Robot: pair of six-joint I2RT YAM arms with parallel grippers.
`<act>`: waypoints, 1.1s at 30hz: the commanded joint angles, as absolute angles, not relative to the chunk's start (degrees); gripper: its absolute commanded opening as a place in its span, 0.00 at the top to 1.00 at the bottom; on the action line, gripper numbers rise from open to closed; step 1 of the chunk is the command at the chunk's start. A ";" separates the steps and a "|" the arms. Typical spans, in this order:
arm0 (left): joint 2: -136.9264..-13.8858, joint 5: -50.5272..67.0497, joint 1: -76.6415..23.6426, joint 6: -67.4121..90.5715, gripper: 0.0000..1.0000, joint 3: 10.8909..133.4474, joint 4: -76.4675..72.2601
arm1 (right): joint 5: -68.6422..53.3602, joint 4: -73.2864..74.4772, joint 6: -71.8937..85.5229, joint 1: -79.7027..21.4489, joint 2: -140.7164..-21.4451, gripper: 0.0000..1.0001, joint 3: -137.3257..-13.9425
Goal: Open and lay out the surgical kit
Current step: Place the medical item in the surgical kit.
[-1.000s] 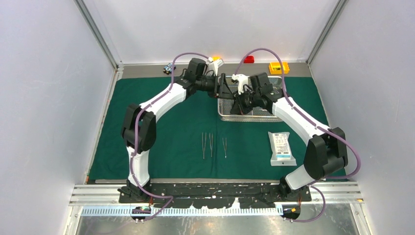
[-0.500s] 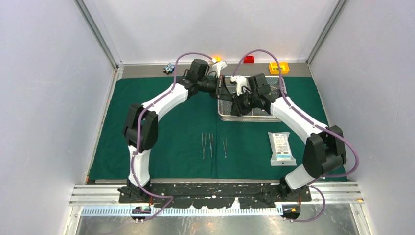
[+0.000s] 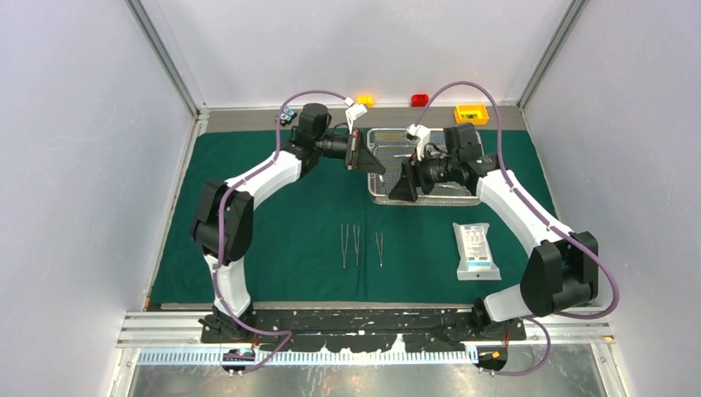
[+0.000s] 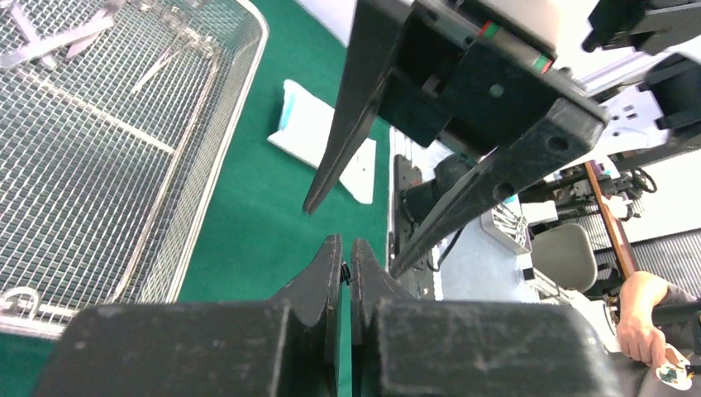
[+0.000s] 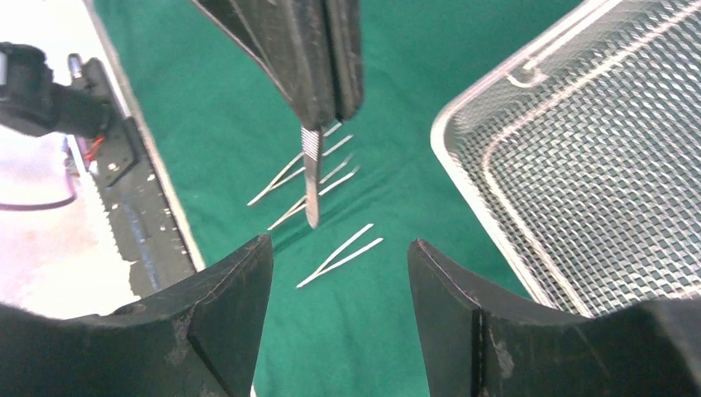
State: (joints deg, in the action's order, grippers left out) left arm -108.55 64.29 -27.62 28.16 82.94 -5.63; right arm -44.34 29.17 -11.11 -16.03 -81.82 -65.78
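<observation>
The dark green drape [image 3: 273,215] covers the table. The steel mesh tray [image 3: 372,197] stands at its back, with silver instruments [image 4: 58,45] inside. My left gripper [image 3: 364,159] hovers at the tray's left edge, shut on a slim silver tool [image 5: 312,178] that hangs point-down from its fingers [image 5: 322,58]. My right gripper [image 3: 404,187] faces it over the tray's near left corner, open and empty, its fingers [image 5: 223,306] apart from the tool. Three tweezers [image 3: 356,245] lie side by side on the drape. The flat white pouch [image 3: 476,250] lies at the right.
Behind the drape, along the back wall, sit a yellow box [image 3: 471,114], a red block [image 3: 421,100], an orange block [image 3: 364,101] and a small blue object [image 3: 286,116]. Enclosure walls stand on both sides.
The two grippers, close together over the tray before, have drawn apart. The right jaws have opened and pulled back right; the left gripper has pulled left, shut on the silver tool.
</observation>
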 commanded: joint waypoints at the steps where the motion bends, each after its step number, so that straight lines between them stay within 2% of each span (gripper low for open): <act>1: -105.39 69.83 -27.86 35.67 1.00 81.34 -21.27 | -53.51 30.24 -12.36 -16.39 -83.41 0.34 -68.28; 7: -106.53 70.67 -27.86 41.88 1.00 80.16 -29.73 | -54.99 28.41 -10.21 -17.14 -84.40 0.38 -68.18; 14: -107.15 70.71 -27.86 43.42 1.00 79.12 -31.94 | -57.03 28.19 -8.72 -17.22 -85.80 0.70 -69.84; 21: -107.57 70.15 -27.91 41.63 1.00 79.38 -29.46 | -57.37 27.77 -8.36 -17.39 -84.95 0.72 -69.52; 23: -107.79 69.79 -27.86 41.26 0.98 79.51 -28.89 | -57.39 27.65 -8.16 -17.42 -84.91 0.78 -69.65; 26: -107.93 68.05 -27.78 37.72 0.90 80.26 -23.14 | -56.77 27.98 -7.74 -17.46 -85.01 0.98 -70.47; 28: -107.78 65.81 -27.49 34.24 0.82 80.82 -18.18 | -55.05 28.22 -7.73 -17.42 -84.65 0.99 -70.82; 30: -107.40 62.35 -26.98 30.82 0.68 81.39 -12.62 | -51.38 28.06 -7.42 -17.51 -83.96 0.99 -70.62; 32: -106.87 58.78 -26.21 28.69 0.55 82.05 -8.14 | -43.46 27.45 -6.73 -18.16 -83.24 0.99 -70.38; 33: -106.73 57.35 -26.04 28.57 0.51 82.57 -6.43 | -38.90 27.48 -6.87 -18.96 -83.04 0.99 -70.42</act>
State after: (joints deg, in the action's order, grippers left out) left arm -108.47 64.45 -27.24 34.85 79.75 -17.47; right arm -51.16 29.85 -7.46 -17.45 -85.86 -67.35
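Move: In the left gripper a pair of tweezers is already held, its free end hanging down; its middle is about 4 cm left, 2 cm ahead and 2 cm above the open right fingers. The right gripper sits some 4 cm right, 3 cm back and 4 cm below the left hand. From the right hand, the basket is about 10 cm ahead, 8 cm right, 14 cm down; the nearest laid tweezers 12 cm back, 5 cm left, 17 cm down. Reaching about 3 cm left and 2 cm back, the right hand tips its fingers up slightly and shuts them on the joined end of the tweezers. Meanwhile the left hand rises some 3 cm, fingertips tilting up, and holds there; once the right has pinched, it sinks about 2 cm, edges forward and opens, letting go, as the right hand starts easing forward. ##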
